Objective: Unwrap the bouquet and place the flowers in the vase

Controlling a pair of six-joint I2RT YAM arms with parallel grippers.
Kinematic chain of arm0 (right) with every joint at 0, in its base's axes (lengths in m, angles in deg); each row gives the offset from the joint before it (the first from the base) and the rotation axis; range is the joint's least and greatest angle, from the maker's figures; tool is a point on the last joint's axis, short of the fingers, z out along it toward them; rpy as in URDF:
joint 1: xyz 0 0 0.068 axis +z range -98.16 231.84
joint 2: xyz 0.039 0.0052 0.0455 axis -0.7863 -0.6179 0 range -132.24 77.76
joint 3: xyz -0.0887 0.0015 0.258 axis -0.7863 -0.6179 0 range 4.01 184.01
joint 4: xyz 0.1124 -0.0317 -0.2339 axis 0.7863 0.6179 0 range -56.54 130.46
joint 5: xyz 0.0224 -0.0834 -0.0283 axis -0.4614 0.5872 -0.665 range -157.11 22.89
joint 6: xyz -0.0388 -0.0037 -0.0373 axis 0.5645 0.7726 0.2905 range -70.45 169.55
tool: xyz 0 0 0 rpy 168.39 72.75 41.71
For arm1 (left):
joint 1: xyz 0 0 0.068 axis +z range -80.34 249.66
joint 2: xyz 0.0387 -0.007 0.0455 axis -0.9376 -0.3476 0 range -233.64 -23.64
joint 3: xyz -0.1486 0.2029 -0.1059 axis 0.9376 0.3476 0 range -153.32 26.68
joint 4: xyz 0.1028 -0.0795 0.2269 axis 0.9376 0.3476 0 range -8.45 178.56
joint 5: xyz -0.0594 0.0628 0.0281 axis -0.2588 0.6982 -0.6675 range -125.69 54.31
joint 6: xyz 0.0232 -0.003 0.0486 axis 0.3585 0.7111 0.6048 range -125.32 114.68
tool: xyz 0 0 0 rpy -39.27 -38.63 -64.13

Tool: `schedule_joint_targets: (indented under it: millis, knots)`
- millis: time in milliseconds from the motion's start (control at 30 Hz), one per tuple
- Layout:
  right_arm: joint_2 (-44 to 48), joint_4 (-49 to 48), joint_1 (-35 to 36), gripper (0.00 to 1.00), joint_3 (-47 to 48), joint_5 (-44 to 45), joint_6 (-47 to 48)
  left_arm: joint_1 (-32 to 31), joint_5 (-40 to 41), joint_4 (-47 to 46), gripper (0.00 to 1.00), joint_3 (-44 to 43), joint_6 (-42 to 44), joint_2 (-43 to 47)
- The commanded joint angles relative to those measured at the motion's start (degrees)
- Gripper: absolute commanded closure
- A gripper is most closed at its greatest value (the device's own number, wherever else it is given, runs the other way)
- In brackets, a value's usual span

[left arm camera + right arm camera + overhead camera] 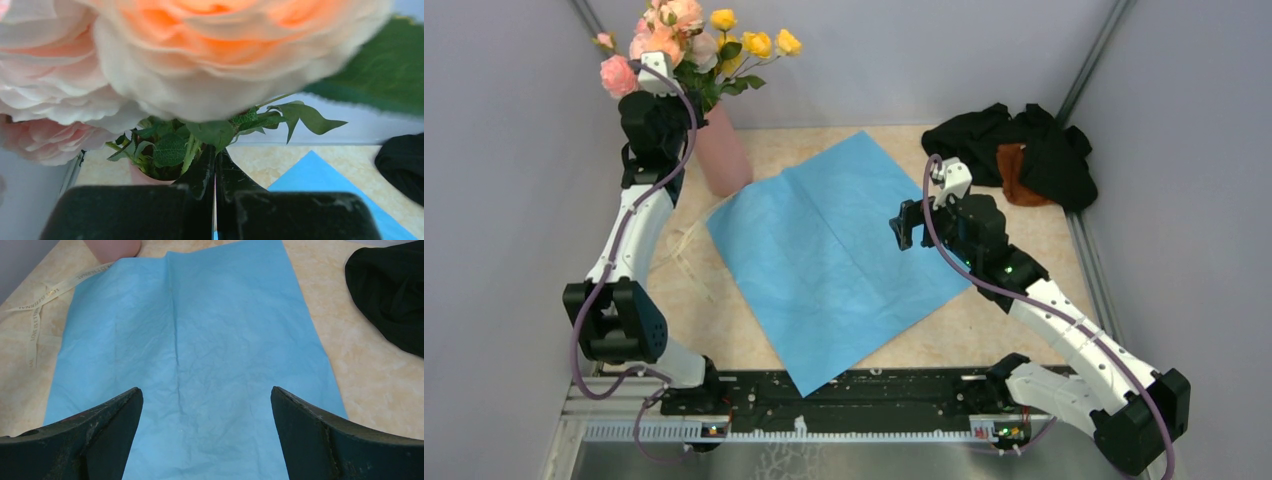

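Observation:
The flowers (694, 40), pink, peach and yellow roses on green stems, stand in the salmon-pink vase (724, 155) at the back left. My left gripper (682, 108) is up at the vase's mouth. In the left wrist view it (215, 152) is shut, its tips against the leaves and stems (170, 150) just above the vase rim (140, 177); whether a leaf is pinched is unclear. The bouquet's blue wrapping paper (834, 250) lies unfolded and flat on the table. My right gripper (904, 225) hovers open over that paper (200, 340), with nothing between its fingers (206, 390).
The cream ribbon (40, 305) lies loose on the table left of the paper, near the vase's foot (112, 247). A black and brown cloth heap (1024, 150) sits at the back right. Grey walls close in the left, back and right sides.

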Motion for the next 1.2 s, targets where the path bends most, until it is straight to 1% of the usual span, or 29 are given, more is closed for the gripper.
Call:
schedule_joint_targets:
  millis: [0, 233, 267, 300, 400, 433, 467, 533, 567, 700, 833, 933, 1000, 1167]
  knots:
    - [0.51, -2.5, -0.26, 0.02, 0.6, -0.16, 0.05, -0.2, -2.34, 0.06, 1.0, -1.35, -0.97, -1.07]
    - [0.69, -2.72, -0.24, 0.02, 0.29, -0.3, -0.01, -0.24, -1.97, 0.98, 1.0, -0.3, -1.51, -1.67]
    - [0.68, -2.73, -0.21, 0.02, 0.25, -0.33, -0.14, -0.25, -2.16, 0.56, 0.98, 0.63, -1.67, -1.13]
    - [0.64, -2.72, -0.26, 0.02, 0.21, -0.44, -0.15, -0.21, -2.44, 0.2, 0.92, 1.42, -1.89, -0.53]
    - [0.62, -2.86, -0.18, 0.02, -0.02, -0.47, -0.17, -0.24, -3.49, 0.1, 0.67, 3.55, -2.97, 1.48]
    - [0.59, -2.97, -0.2, 0.02, -0.1, -0.56, -0.25, -0.21, -4.35, 0.1, 0.52, 4.28, -3.48, 2.32]
    - [0.52, -3.08, -0.24, 0.02, -0.14, -0.71, -0.32, -0.34, -5.65, 0.04, 0.45, 4.96, -3.98, 3.32]
    - [0.27, -3.32, -0.19, 0.02, -0.15, -1.05, -0.44, -0.39, -7.26, 0.08, 0.35, 6.41, -4.96, 5.02]
    - [0.09, -3.41, -0.18, 0.02, -0.23, -1.19, -0.51, -0.5, -8.01, 0.15, 0.33, 7.32, -5.45, 5.9]
    - [-0.72, -3.75, -0.24, 0.02, -0.24, -1.9, -0.7, -0.48, -10.16, 0.67, 0.31, 9.68, -7.58, 8.18]
    - [-1.31, -4.11, -0.23, 0.02, -0.17, -2.27, -0.88, -0.47, -10.52, 0.1, 0.31, 12.24, -7.71, 7.98]
    - [-1.63, -4.5, -0.22, 0.02, -0.32, -2.45, -0.96, -0.54, -12.8, 0.64, 0.31, 14.24, -7.72, 7.7]
    - [-1.89, -4.8, -0.25, 0.02, -0.41, -2.53, -1.12, -2.63, -13.3, -1.13, 0.31, 16.85, -7.86, 8.83]
    - [-3.05, -5.55, -0.28, 0.02, -0.49, -2.63, -1.68, -3.95, -14.64, -0.81, 0.32, 20.48, -7.47, 10.93]
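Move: The pink vase holding the flowers has its middle some 24 cm below the left hand, about 4 cm ahead and 5 cm left; the blossoms crowd roughly 6 cm ahead, 6 cm left and 8 cm above that hand. The blue paper's middle lies some 22 cm back and 21 cm right of it, on the table. From the right hand, the vase is about 23 cm ahead, 36 cm left and 11 cm lower. Opening its shut fingers, the left hand sinks about 10 cm, swinging right and back from the flowers. ##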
